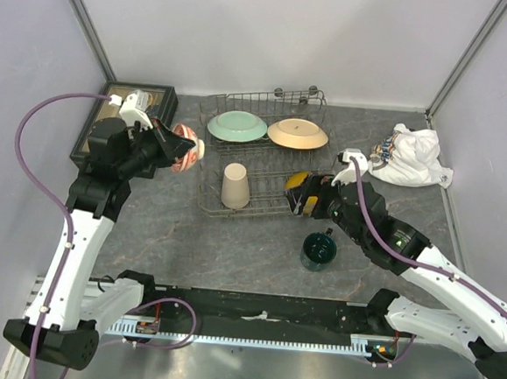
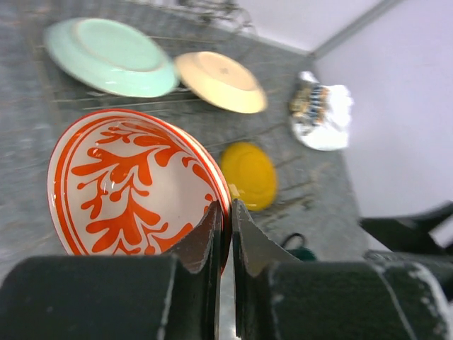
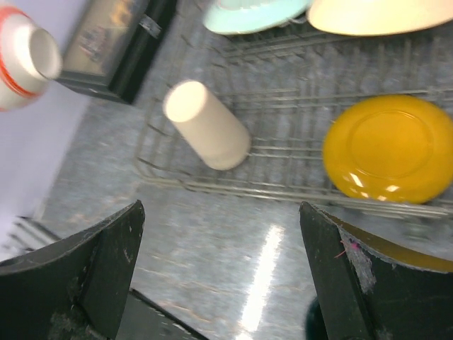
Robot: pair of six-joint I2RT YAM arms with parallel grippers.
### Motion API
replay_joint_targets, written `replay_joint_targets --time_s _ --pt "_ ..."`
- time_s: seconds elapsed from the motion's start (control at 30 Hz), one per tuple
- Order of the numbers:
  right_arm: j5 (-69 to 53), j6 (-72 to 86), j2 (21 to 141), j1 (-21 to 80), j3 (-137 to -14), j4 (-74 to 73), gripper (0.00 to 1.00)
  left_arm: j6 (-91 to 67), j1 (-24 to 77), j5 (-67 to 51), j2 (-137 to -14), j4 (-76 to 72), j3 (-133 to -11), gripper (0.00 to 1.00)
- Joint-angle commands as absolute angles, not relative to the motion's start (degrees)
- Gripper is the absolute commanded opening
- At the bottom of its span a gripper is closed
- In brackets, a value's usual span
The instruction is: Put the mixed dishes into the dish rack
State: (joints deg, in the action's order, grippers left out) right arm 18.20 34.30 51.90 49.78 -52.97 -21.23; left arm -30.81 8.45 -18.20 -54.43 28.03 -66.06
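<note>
My left gripper (image 1: pixel 174 144) is shut on the rim of the small red-orange bowl (image 1: pixel 186 148), held in the air just left of the dish rack (image 1: pixel 262 97). The left wrist view shows the bowl (image 2: pixel 131 180) with its white, orange-patterned inside, and my gripper (image 2: pixel 230 212) pinching its edge. In the rack are the pale green plate (image 1: pixel 236 126), the tan plate (image 1: pixel 297 134), the upside-down beige cup (image 1: pixel 235 185) and the yellow plate (image 3: pixel 389 149). The dark green mug (image 1: pixel 318 250) stands on the table in front of the rack. My right gripper (image 3: pixel 221 207) hangs open and empty above the rack's front edge.
A dark glass-topped box (image 1: pixel 123 122) lies at the back left, behind my left arm. A white cloth bundle (image 1: pixel 414 156) sits at the back right. Walls close in the table on the left, back and right.
</note>
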Motion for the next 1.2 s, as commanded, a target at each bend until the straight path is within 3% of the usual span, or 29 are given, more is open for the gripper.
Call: replay_joint_targets --time_s 0.0,0.2,0.43,0.63,1.17 --pt "15.21 40.07 50.01 49.92 -55.02 -12.93 0.98 -42.5 8.53 -32.75 -51.16 12.42 -62.41 0.02" --pt "9.95 48.57 49.93 46.06 -52.57 -6.61 0.98 -58.52 8.61 -40.69 -51.06 -12.68 -50.46 0.01" --pt "-1.39 62.56 49.3 36.14 -42.72 10.79 0.98 -61.43 14.92 -37.45 -54.49 -23.37 -47.11 0.02" --pt "-4.39 67.41 50.89 34.37 -39.11 19.07 0.98 -64.33 21.08 -34.81 -60.1 -33.29 -47.02 0.02" --pt "-7.65 72.42 51.94 31.91 -35.51 24.78 0.98 -65.57 27.51 -32.7 -66.97 -38.85 -49.65 0.02"
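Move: The left hand holds the patterned bowl by its rim. The right hand's open gripper, where the bowl is headed, lies about 26 cm to its right, 6 cm back and some 6 cm lower. The upturned beige cup in the rack stands roughly 11 cm right and 2 cm ahead of the left hand, 24 cm below. From the right hand, the bowl is about 26 cm left, 6 cm ahead and 6 cm above; the yellow plate is some 8 cm ahead, 4 cm right and 20 cm below. Keeping its pinch on the bowl's rim, the left hand carries it about 16 cm to the right, nearly level, towards the right gripper, rolling its left side down and swinging clockwise by some 30 degrees each. Meanwhile the right hand, fingers still wide open and empty, rises and edges forward, rolling its left side up to face the bowl. ##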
